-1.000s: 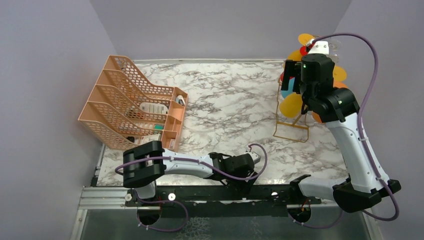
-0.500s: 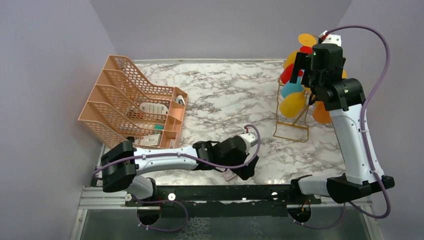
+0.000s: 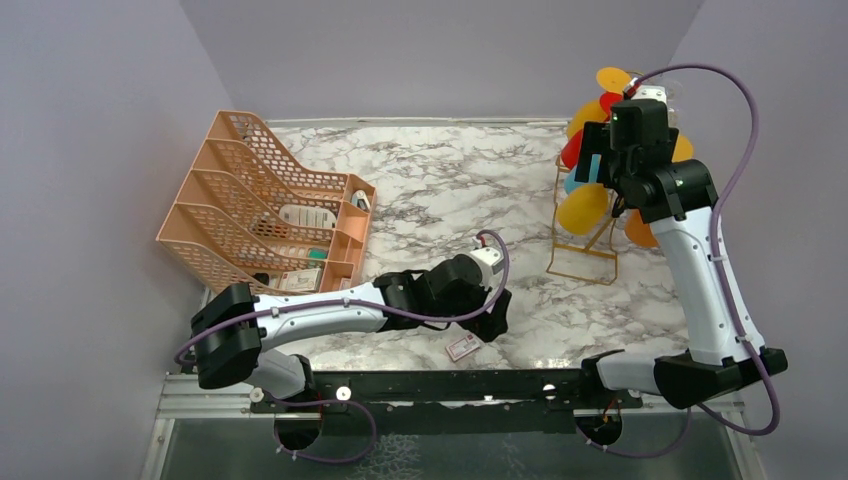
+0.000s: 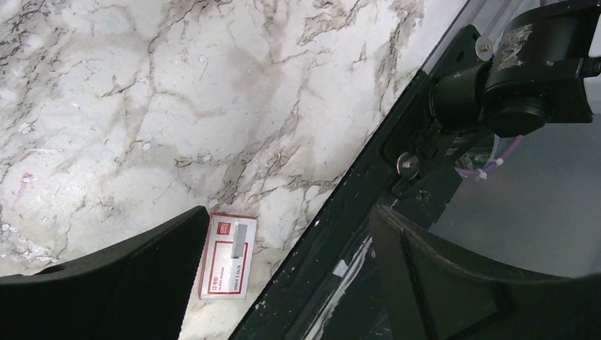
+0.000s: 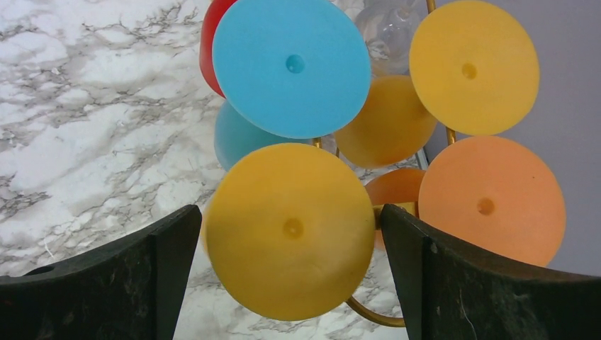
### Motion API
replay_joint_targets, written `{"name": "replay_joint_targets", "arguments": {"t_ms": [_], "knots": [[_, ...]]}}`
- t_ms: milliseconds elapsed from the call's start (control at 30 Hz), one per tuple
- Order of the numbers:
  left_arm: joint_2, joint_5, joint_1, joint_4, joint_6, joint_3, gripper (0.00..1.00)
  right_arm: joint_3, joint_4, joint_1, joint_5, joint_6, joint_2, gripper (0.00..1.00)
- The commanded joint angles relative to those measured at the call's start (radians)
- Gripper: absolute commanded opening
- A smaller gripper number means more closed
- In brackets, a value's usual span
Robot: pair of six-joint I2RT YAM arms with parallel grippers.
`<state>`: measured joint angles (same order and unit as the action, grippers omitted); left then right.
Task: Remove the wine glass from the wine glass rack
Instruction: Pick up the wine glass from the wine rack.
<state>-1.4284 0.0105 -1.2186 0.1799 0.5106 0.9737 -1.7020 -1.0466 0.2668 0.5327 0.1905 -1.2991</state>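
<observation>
The gold wire wine glass rack (image 3: 581,268) stands at the table's right side, and its wire also shows in the right wrist view (image 5: 368,312). Several wine glasses hang on it upside down, coloured feet outward. A yellow one (image 3: 582,208) sits lowest, with blue (image 5: 292,65), red (image 5: 211,35) and orange (image 5: 491,202) ones around it. My right gripper (image 3: 597,160) hovers above the rack, open. In its wrist view my right gripper (image 5: 287,234) has the yellow foot (image 5: 290,269) framed between its fingers, not clamped. My left gripper (image 3: 490,315) (image 4: 287,234) is open and empty over the table's front edge.
A peach mesh file organizer (image 3: 265,215) holding small items stands at the left. A small red-and-white staple box (image 3: 463,347) (image 4: 227,255) lies by the black front rail (image 3: 450,385). The purple side wall (image 3: 770,150) is close behind the rack.
My left arm has reached forward and up from the front edge, uncovering the staple box. My right gripper swung right, then drifted slightly back left above the rack, still open.
</observation>
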Motion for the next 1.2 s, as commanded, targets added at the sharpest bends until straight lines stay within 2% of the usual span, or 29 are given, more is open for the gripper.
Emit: {"name": "replay_joint_targets", "arguments": {"t_ms": [0, 167, 400, 667, 967, 1167], "knots": [[0.035, -0.008, 0.008, -0.028, 0.006, -0.016, 0.89, 0.021, -0.017, -0.005, 0.015, -0.007, 0.014, 0.99], [0.042, -0.011, 0.014, -0.026, 0.005, -0.017, 0.89, 0.016, 0.004, -0.005, 0.012, -0.022, 0.02, 0.98], [0.045, -0.019, 0.017, -0.024, 0.011, -0.02, 0.89, -0.005, 0.021, -0.006, 0.0, -0.043, 0.023, 0.8], [0.047, -0.024, 0.02, -0.025, 0.016, -0.019, 0.89, -0.005, 0.033, -0.005, -0.003, -0.058, 0.026, 0.66], [0.042, -0.043, 0.024, -0.025, 0.026, -0.019, 0.89, -0.017, 0.056, -0.005, -0.033, -0.095, 0.046, 0.64], [0.044, -0.04, 0.041, -0.043, 0.045, -0.031, 0.89, -0.022, 0.071, -0.005, -0.107, -0.1, 0.066, 0.64]]}}
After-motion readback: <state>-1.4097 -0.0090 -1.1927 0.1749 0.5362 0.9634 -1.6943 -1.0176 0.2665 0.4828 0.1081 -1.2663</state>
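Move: Between the right hand's wide-open fingertips lies the foot of the yellow wine glass, about 1 cm ahead of the hand point, level sideways and 1 cm below. From that foot, the blue foot is roughly 6 cm ahead and 2 cm higher, the orange foot about 9 cm right and 2 cm back, the farther yellow foot some 9 cm right and 5 cm ahead. From the left hand the foot is about 20 cm ahead, 24 cm right and 20 cm up. Closing by about a quarter of their range, the right fingers pinch the yellow wine glass's foot by opposite sides of its rim while the hand stays almost in place. With the grip kept, the hand then begins easing up off the rack, about 1 cm and a touch to the left, turning some 5 degrees counter-clockwise. ##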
